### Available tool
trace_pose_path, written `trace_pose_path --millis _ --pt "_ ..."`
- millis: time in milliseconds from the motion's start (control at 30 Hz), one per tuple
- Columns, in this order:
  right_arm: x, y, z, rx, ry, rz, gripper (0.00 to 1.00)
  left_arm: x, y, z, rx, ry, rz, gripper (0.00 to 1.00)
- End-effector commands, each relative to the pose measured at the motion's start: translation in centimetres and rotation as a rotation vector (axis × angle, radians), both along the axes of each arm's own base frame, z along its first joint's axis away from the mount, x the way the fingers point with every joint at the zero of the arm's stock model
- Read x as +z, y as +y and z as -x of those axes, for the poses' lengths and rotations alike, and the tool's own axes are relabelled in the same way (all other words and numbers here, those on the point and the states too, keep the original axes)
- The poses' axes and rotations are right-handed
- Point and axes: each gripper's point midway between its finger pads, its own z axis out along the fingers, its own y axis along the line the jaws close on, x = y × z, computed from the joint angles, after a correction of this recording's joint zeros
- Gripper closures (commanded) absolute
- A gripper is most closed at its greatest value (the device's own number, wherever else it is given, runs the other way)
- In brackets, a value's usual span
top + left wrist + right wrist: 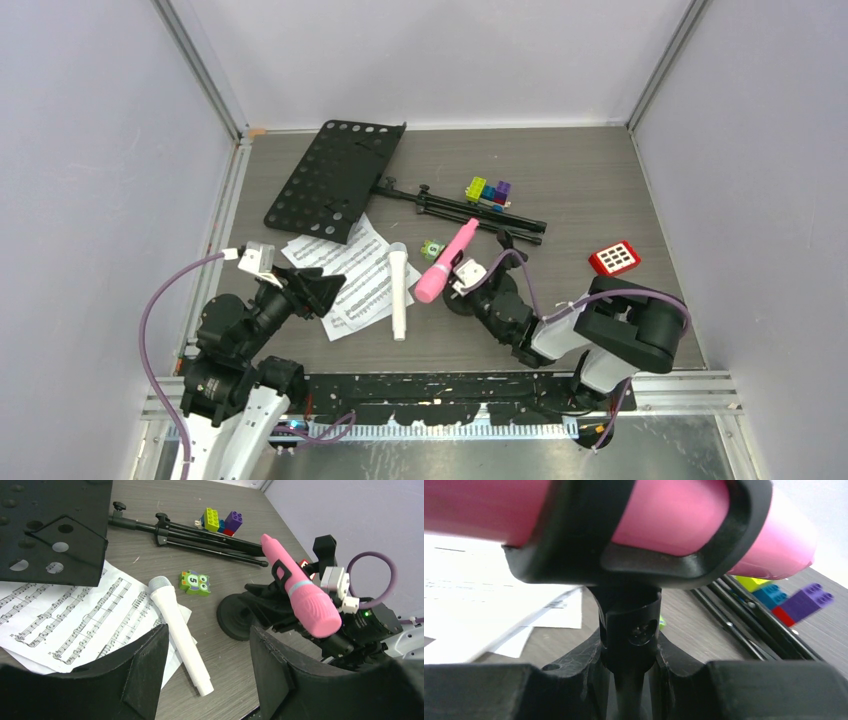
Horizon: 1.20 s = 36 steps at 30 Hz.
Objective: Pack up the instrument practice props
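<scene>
The pink microphone [445, 262] sits clipped in a black round-based mic mount [462, 303]. My right gripper [478, 285] is shut on the mount's stem [631, 625], just under the clip that holds the pink microphone [664, 520]. The white microphone [398, 295] lies on the table, partly over the sheet-music pages [345, 270]. My left gripper [320, 290] hovers open and empty above those pages, with the white microphone [177, 625] lying ahead between its fingers. The black perforated music desk [335, 178] lies flat at the back left, its folded tripod legs [470, 208] stretching right.
Colourful toy blocks [488, 190] sit beside the tripod legs, and a single green block [431, 249] lies near the pink microphone. A small red keypad [614, 258] rests at the right. Walls close in the table on three sides.
</scene>
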Motion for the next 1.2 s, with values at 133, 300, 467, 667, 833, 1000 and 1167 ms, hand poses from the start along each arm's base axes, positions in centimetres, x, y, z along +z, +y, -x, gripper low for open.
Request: trace_pose_path --millis 133,300,467,667,833,1000,1167 --pt "4.5 -3.3 -2.6 -0.100 -0.098 -0.112 0.99 1.3 0.2 0.3 0.000 -0.039 -0.004 0.39" --pt "6.5 -0.3 -1.1 0.020 -0.080 -0.136 0.99 1.3 0.2 0.3 -0.001 -0.039 -0.006 0.38" --pt "8.0 2.4 1.8 0.088 -0.032 -0.182 0.99 1.4 0.3 0.4 0.004 -0.044 -0.006 0.38" --pt "7.4 4.8 5.2 0.136 0.085 -0.308 0.99 1.2 0.2 0.2 0.003 -0.038 -0.002 0.38" --pt "5.1 5.3 5.8 0.114 0.128 -0.323 0.97 1.1 0.2 0.3 0.002 -0.036 -0.002 0.38" --pt "3.1 4.5 5.7 0.080 0.139 -0.327 0.81 1.1 0.3 0.6 0.003 -0.035 -0.005 0.38" --pt "2.0 4.0 5.9 0.085 0.151 -0.310 0.50 1.0 0.5 0.7 0.011 -0.038 -0.012 0.38"
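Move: The right hand holds the pink microphone's stand by the stem; the spot it will be set on is about 6 cm back, 4 cm left and some 10 cm below. The white microphone lies flat about 14 cm to the hand's left and 1 cm ahead, the owl block 10 cm ahead and 6 cm left, both 9 cm below. The empty stand is 7 cm right, 2 cm ahead. From the left hand, the spot is roughly 17 cm right, 3 cm ahead, 25 cm below. Still pinching the stem, the right hand finishes its forward-right swing by about 4 cm towards the empty stand. Then it reverses some 12 cm back and left, away from that stand, lifting the held one about 3 cm and sinking some 4 cm to set its base down right of the white microphone. The fingers tip about 10 degrees down and their grip slackens only at the very end, still around the stem. ##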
